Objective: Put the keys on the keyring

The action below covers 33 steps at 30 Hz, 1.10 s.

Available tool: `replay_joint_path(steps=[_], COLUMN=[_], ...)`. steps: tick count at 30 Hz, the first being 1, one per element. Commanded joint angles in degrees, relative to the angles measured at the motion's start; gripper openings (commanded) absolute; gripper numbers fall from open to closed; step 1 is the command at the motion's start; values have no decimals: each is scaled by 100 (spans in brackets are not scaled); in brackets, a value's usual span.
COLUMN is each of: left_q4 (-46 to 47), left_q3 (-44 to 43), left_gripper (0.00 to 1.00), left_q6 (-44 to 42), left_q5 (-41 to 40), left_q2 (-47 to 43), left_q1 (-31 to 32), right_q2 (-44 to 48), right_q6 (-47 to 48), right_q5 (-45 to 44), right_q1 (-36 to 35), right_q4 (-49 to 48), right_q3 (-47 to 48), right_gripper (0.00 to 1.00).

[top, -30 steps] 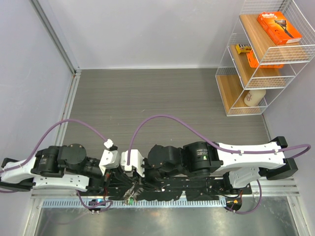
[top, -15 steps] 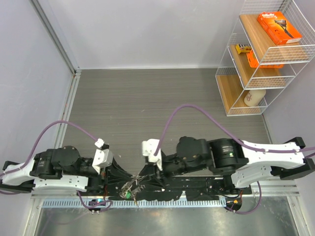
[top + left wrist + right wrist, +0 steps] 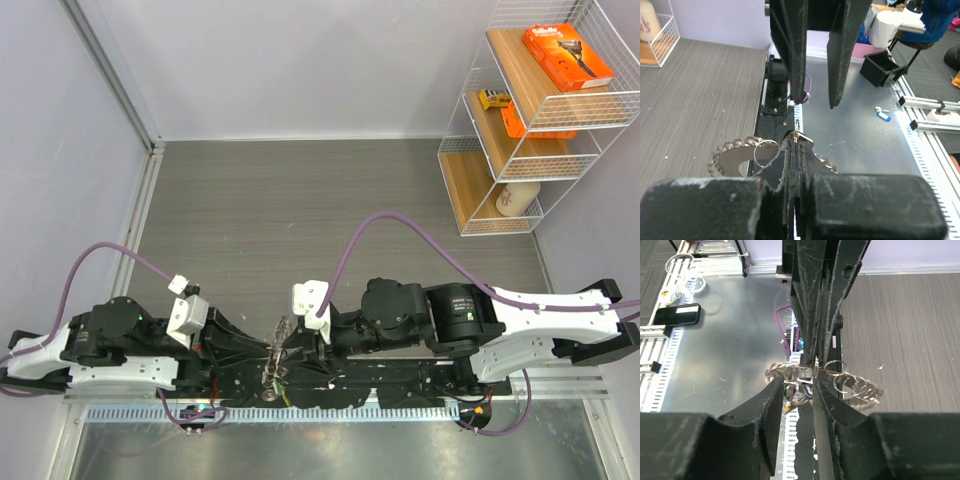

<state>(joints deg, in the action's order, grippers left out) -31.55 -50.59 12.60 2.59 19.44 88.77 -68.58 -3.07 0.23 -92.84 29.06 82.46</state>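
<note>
The keyring [image 3: 275, 354] is a flat, toothed silver disc with several small wire rings round it. It hangs between the two arms at the near table edge. My left gripper [image 3: 798, 138] is shut on the keyring [image 3: 735, 152], which it pinches at its tips. My right gripper [image 3: 797, 386] stands open, both fingertips just short of the keyring [image 3: 790, 372], without clamping it. A small dark, yellowish key [image 3: 796, 399] dangles below the disc beside a bit of green. In the top view the left gripper [image 3: 258, 352] and right gripper [image 3: 290, 342] face each other.
A white wire shelf [image 3: 520, 120] at the back right holds an orange box [image 3: 567, 56] and a bottle [image 3: 517, 198]. A blue tag [image 3: 883, 116] and a black box [image 3: 881, 67] lie on the metal plate. A phone [image 3: 677, 315] lies further off.
My right gripper has opened and its arm has drawn back to the right. The left arm has shifted left, still shut on the keyring, which now hangs more upright between the two grippers.
</note>
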Motion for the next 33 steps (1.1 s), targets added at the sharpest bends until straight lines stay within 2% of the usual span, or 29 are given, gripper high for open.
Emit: replay_joint_path(steps=[1,24,26,28,31,33], left_q4=[966,1661,1722,1757,1854,1924], left_q3=[66,576,603,620,647,664], left_gripper=[0,0,0,0,0,0], left_q6=[-30,6,6,6,-12,-12], left_q5=[31,40,31,31,22,14], left_q2=[-116,-582,-599,-617,-626,-652], left_q1=[0,0,0,0,0,0], right_q2=[11,-174,-182,-191,-183,-147], right_q6=[201,272,272,272,281,272], right_q5=[-217,-436,-401,-375,-322,-287], right_q1=[-24,-24,-24,-24,-41,-33], right_q4=[-111,-120,-120,-129,-172,-242], right_q3=[69,209,218,210,192,113], right_gripper=[36,37,33,24,6,5])
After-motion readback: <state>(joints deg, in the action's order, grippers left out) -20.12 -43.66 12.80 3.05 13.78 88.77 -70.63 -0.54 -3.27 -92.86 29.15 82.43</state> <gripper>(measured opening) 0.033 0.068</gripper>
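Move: My left hand already pinches the keyring, its gripped edge about 1 cm to the right of that hand, level with it. From my open right hand, that same edge lies about 1 cm ahead, 2 cm to the left and 3 cm below. The left fingertips are about 1 cm ahead of my right hand, 3 cm left and 3 cm below it; the green-yellow tag hangs roughly 4 cm back, 3 cm left and 7 cm down. I ease my open right fingers forward about 1 cm, over in line with the left fingertips, then bring them down and left a little over 1 cm and shut them, pinching the keyring's edge right where the left tips hold it. Meanwhile my left hand keeps its pinch, rises some 1.5 cm and tilts its fingertips up about 10 degrees to meet them. ##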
